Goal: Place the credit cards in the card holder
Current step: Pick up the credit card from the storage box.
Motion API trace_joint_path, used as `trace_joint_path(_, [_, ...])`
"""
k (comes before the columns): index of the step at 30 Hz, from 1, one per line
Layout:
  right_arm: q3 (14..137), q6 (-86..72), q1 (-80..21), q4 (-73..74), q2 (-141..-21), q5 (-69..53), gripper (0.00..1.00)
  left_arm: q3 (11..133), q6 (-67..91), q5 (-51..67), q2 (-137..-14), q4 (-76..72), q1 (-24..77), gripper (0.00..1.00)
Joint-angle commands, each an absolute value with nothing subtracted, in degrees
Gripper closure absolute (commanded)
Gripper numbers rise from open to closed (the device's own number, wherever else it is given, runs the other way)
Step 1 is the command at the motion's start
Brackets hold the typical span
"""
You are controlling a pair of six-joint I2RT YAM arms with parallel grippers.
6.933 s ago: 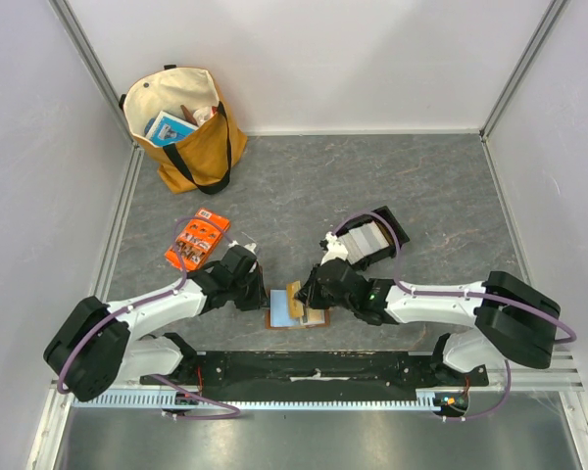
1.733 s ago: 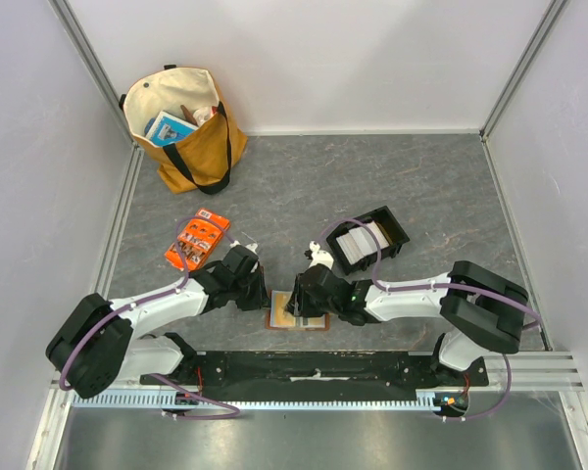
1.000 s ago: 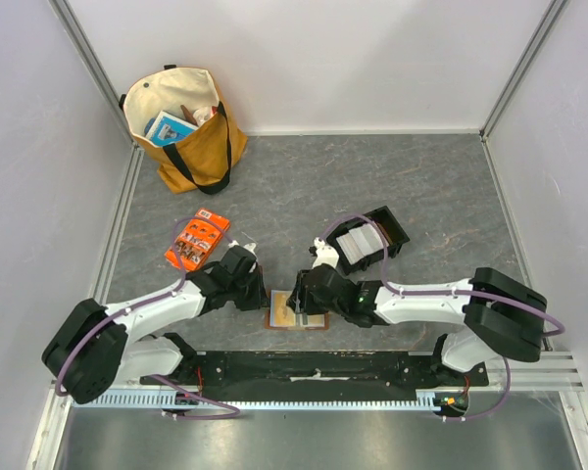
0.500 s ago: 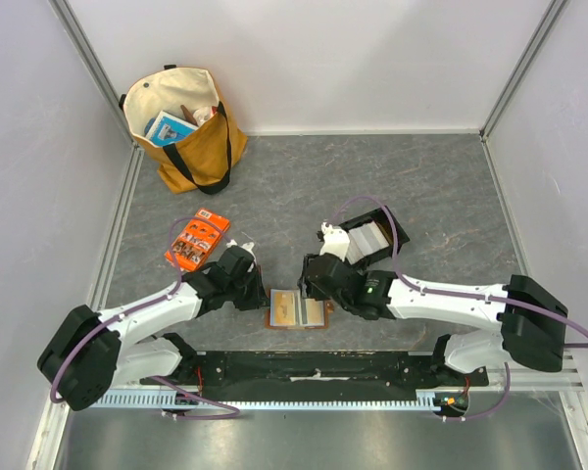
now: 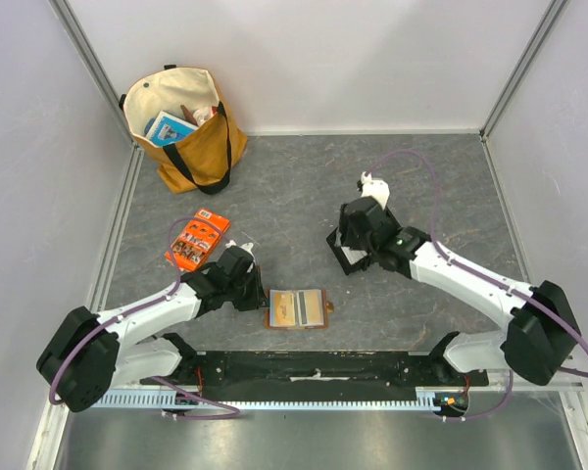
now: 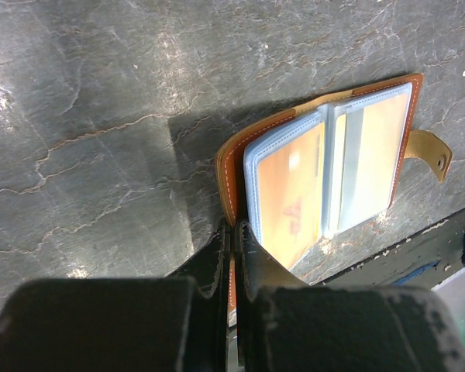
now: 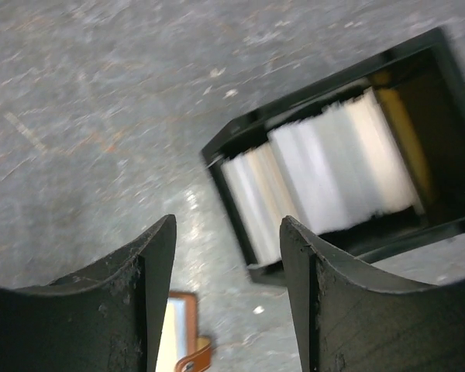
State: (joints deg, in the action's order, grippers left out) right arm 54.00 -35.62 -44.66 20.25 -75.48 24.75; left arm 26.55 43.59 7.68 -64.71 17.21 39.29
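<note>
The card holder (image 5: 297, 308) lies open and flat near the table's front edge, its clear sleeves up and its snap strap (image 6: 432, 153) at the right. My left gripper (image 5: 256, 295) is shut on the leather edge of the card holder (image 6: 325, 167), at its left side. The right gripper (image 5: 347, 243) hovers over the black tray (image 5: 339, 258), which the arm mostly hides from above. In the right wrist view the gripper (image 7: 227, 225) is open and empty. Beyond its fingers several white and pale credit cards (image 7: 318, 178) stand in the tray (image 7: 232, 209).
An orange printed packet (image 5: 196, 242) lies left of the left gripper. A tan tote bag (image 5: 181, 127) with items inside stands at the back left corner. White walls close in the grey stone-pattern table on three sides.
The right gripper has left the card holder and swung back and to the right over the tray, its jaws spreading wider. The left gripper and card holder have stayed put.
</note>
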Motion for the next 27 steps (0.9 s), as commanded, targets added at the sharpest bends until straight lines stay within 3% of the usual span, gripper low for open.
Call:
trace_joint_path(1, [57.2, -27.0, -37.0, 21.8, -78.7, 18.6, 0.37, 28.0, 44.7, 7.5, -64.2, 17.1, 39.3, 0.98])
trace_joint_path(8, [58.5, -22.0, -29.3, 20.8, -84.1, 15.5, 0.37, 28.2, 44.6, 7.6, -64.5, 17.1, 39.3, 0.98])
trace_joint_path(27, [57.2, -18.0, -19.9, 14.4, -92.2, 7.1, 0.33, 28.7, 43.7, 7.7, -66.5, 16.8, 39.3, 0.98])
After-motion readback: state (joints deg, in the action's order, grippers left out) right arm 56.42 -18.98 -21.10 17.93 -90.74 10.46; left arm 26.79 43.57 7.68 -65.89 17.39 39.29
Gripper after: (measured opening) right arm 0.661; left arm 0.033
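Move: The card at the right-hand end of the stack in the storage box lies about 8 cm ahead of the right hand, 10 cm to its right and 10 cm below. The box's middle is roughly 5 cm ahead and 6 cm to the right, 11 cm down; the open card holder lies some 14 cm back, 15 cm left and 13 cm below. From the left hand, that card is about 20 cm ahead, 32 cm right and slightly higher. Rightwards, down and forward, the right hand swings over the storage box, some 10 cm right, 8 cm down and 7 cm out, fast at first and then easing as it sinks to the stack's right-hand end. The wrist tips about 15 degrees steeper; the fingers stay open, one over the cards, the other over the empty gap beside them. The left hand keeps its pinch on the holder's left edge. ##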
